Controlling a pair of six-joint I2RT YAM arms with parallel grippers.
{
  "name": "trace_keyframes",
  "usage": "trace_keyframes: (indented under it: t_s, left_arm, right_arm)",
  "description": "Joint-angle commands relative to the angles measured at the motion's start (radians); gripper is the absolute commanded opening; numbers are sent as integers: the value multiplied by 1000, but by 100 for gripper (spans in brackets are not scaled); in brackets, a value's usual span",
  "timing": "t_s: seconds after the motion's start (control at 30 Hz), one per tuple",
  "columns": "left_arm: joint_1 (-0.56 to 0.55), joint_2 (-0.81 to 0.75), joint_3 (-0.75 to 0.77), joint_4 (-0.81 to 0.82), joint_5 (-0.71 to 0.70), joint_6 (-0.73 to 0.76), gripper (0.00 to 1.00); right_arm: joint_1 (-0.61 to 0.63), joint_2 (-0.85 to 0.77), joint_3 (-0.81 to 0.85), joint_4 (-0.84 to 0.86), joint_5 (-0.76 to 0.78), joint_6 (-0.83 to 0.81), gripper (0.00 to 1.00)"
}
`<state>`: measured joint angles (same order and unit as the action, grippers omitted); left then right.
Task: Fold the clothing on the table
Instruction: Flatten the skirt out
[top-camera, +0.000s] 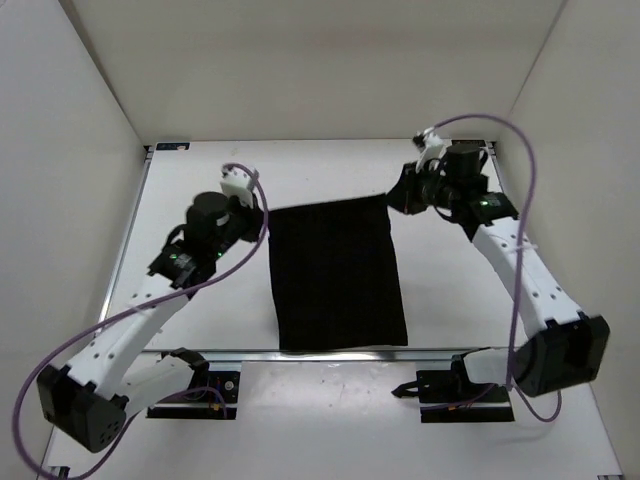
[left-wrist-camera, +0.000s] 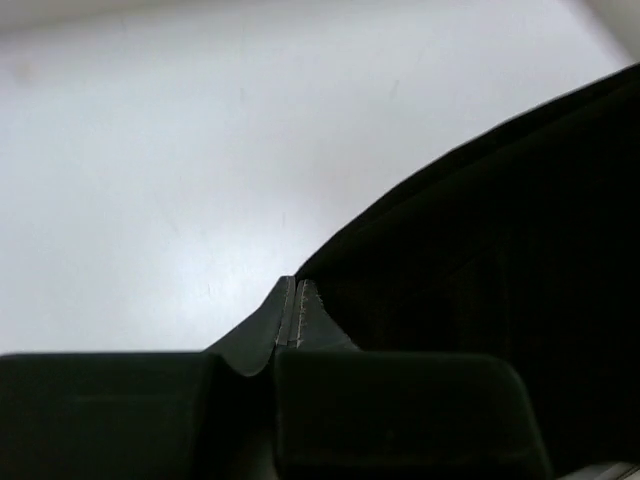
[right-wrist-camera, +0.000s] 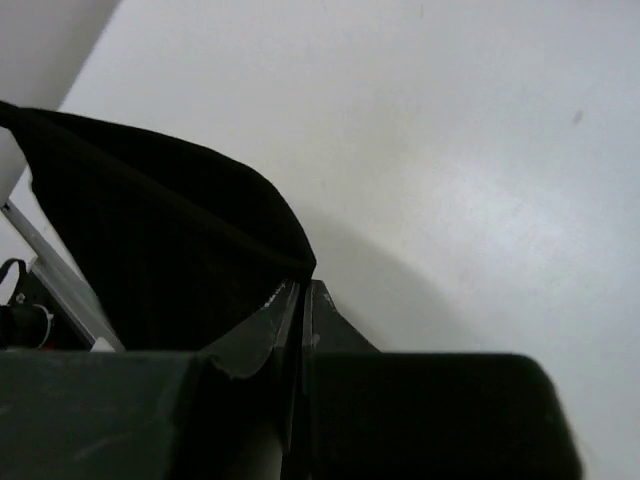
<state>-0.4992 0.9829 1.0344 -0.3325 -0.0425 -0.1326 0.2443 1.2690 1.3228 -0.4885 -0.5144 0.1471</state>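
Note:
The black clothing (top-camera: 338, 280) hangs from my raised grippers as a tall rectangle over the white table (top-camera: 200, 170), and its near hem reaches the front rail. My left gripper (top-camera: 264, 214) is at the far left corner and my right gripper (top-camera: 394, 203) at the far right corner. In the left wrist view the left gripper (left-wrist-camera: 296, 284) has its jaws pressed together at the edge of the clothing (left-wrist-camera: 500, 230). In the right wrist view the right gripper (right-wrist-camera: 305, 285) is also shut, and the clothing (right-wrist-camera: 160, 240) drapes away from its tips.
A silver rail (top-camera: 330, 353) runs along the table's near edge, with both arm bases just in front of it. White walls (top-camera: 60, 180) close in the left, right and back sides. Purple cables (top-camera: 110, 320) loop beside each arm.

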Motion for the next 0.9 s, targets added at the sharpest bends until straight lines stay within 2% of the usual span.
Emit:
trace_keyframes:
  t_s: [0.0,0.13,0.17,0.27,0.5,0.6,0.7,0.87]
  left_arm:
    - [22,19,-176,96,-16,-56,0]
    - [50,81,-382,323,-17,-96,0]
    - [63,127,-384,390,7,-101,0]
    - [73,310,-344,457,16,-96,0]
    - [79,713,31,414,-34,-42,0]
    - [96,834,226,356,-66,-36,0]
    - [114,933,346,334,-76,-35,0]
    - [148,1045,480,254,-77,-62,0]
  right_arm:
    - [-23,78,-163,120,-47,44,0]
    - [-7,170,-335,318,-44,66,0]
    - [-5,209,-341,349,-36,63,0]
    - [-11,346,-287,363,-50,46,0]
    - [-39,607,-24,412,-72,11,0]
    - [-63,722,155,374,-81,-9,0]
    - [-83,832,292,331,-73,-21,0]
    - [-120,898,385,315,-55,-14,0]
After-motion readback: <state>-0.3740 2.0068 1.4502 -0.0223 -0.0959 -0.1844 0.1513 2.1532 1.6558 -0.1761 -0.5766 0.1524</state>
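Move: Both grippers already hold the skirt up by its far corners, roughly 24 cm apart. The open table it is taken to lies about 21 cm ahead, 4 cm right and 28 below the left gripper, and for the right gripper 19 ahead, 1 left and 29 below. The hem's middle hangs near the front table edge, some 21 cm back and 14 right of the left gripper, 24 back and 10 left of the right one, close to table height. Drop both grippers together and fast, about 20 cm nearly straight down, tipping the fingers further toward the table. Then sweep both forward some 20 cm at that low height, drawing the skirt out over the table away from the bases. Ease part of the tilt back and keep both corners pinched throughout. ##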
